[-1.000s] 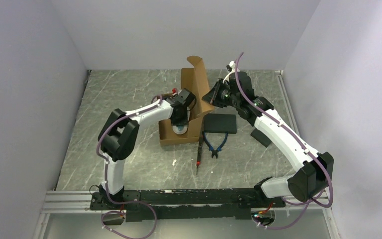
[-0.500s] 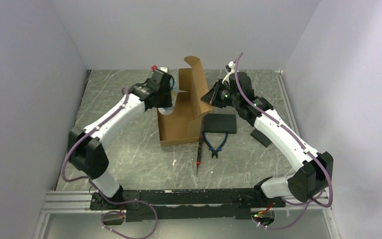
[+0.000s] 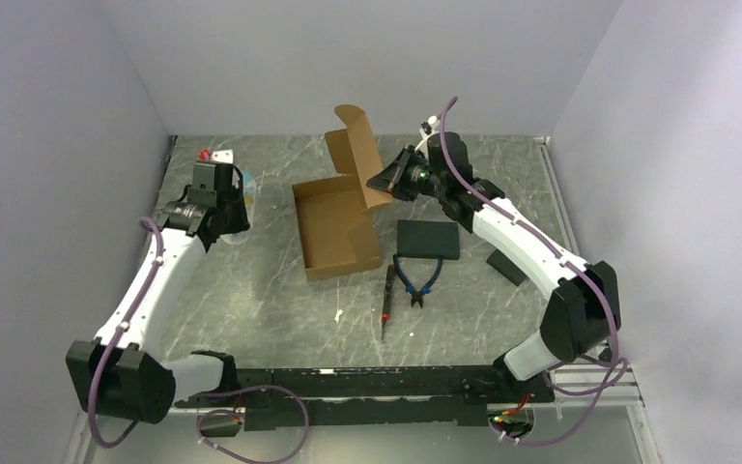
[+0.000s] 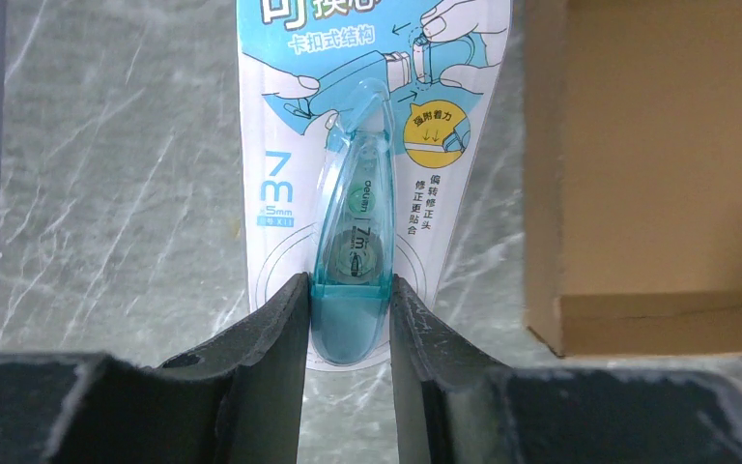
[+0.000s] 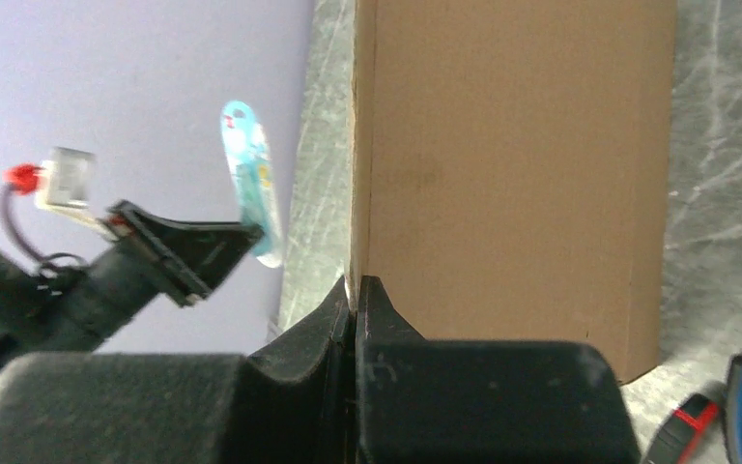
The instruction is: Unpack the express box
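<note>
The express box (image 3: 333,230), a brown cardboard mailer, lies open mid-table with its lid flap (image 3: 352,145) raised. Its inside shows bare cardboard. My right gripper (image 3: 387,180) is shut on the thin edge of the box's cardboard wall (image 5: 512,164), jaws pinched together at the edge (image 5: 355,286). My left gripper (image 4: 348,288) is left of the box, shut on a teal correction tape in its printed blister card (image 4: 357,222). In the top view the card (image 3: 244,190) hangs at the left gripper (image 3: 230,208) over the table's back left. The box corner (image 4: 657,193) sits to the card's right.
A black pad (image 3: 428,239) lies right of the box, and a second one (image 3: 507,266) lies farther right. Blue-handled pliers (image 3: 417,278) and a thin black tool with red marks (image 3: 387,300) lie in front of the box. Walls close the table left, back and right.
My left arm lifted the correction tape card out of the box and swung left. The right gripper moved left with the cardboard, and the box shifted and turned leftward.
</note>
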{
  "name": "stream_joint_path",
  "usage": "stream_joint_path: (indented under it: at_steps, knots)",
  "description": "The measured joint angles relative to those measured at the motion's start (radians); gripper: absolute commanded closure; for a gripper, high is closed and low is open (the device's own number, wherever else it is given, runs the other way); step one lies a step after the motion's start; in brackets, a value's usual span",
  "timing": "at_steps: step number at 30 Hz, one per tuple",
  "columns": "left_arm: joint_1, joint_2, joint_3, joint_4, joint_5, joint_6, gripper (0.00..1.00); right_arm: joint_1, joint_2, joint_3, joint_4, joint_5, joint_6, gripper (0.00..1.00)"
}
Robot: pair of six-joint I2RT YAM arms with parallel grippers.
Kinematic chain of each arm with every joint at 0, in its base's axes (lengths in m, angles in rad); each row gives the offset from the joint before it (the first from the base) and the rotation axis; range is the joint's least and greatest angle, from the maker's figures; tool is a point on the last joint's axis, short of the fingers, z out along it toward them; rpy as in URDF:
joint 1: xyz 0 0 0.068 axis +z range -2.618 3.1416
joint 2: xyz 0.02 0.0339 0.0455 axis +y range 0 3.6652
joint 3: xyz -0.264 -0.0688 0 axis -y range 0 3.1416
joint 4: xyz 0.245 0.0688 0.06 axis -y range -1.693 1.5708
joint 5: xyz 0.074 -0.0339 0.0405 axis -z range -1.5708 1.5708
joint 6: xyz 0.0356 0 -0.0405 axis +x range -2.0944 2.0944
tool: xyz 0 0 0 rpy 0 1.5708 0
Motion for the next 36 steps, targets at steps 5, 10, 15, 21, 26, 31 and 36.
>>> stream_joint_path:
  at_steps: [5,10,15,21,26,31,36]
  knots:
    - [0.084,0.105,-0.031,0.007,0.0,0.035,1.0,0.0,0.058,0.031,0.055,-0.008,0.076,1.0]
    - [0.159,0.208,-0.025,0.033,0.028,0.075,1.0,0.0,0.096,0.066,0.086,-0.009,0.127,1.0]
    - [0.22,0.319,0.034,0.056,0.06,0.118,1.0,0.0,0.103,0.074,0.092,-0.004,0.139,1.0]
    - [0.263,0.505,0.095,0.094,0.138,0.161,1.0,0.0,0.114,0.081,0.092,0.006,0.13,0.96]
    - [0.323,0.686,0.134,0.087,0.24,0.163,0.93,0.0,0.111,0.046,0.121,0.016,0.119,0.82]
    - [0.335,0.673,0.133,0.082,0.273,0.16,0.72,-0.002,0.097,0.037,0.122,0.025,0.077,0.69]
    - [0.328,0.669,0.133,0.069,0.274,0.154,0.55,-0.004,0.084,0.038,0.098,0.037,0.015,0.56]
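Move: My left hand already holds the correction-tape pack. The bare table spot for it lies about 6 cm ahead, 7 cm left and 19 cm below, with the open express box some 20 cm right and 8 cm ahead of that hand. My right hand still pinches the raised lid's edge, the lid's middle roughly 5 cm ahead and 7 below; the box lies 6 cm left, 3 ahead, 22 below, and the black box 15 cm right, level, 24 below. I lower the pack in my left hand about 17 cm to the table left of the express box, swinging some 7 cm left and 6 cm forward and tipping the fingers nearly 30 degrees further down, keeping my grip. Meanwhile my right hand draws the lid about 3 cm forward and a little left, stops, then opens its fingers around the edge. ##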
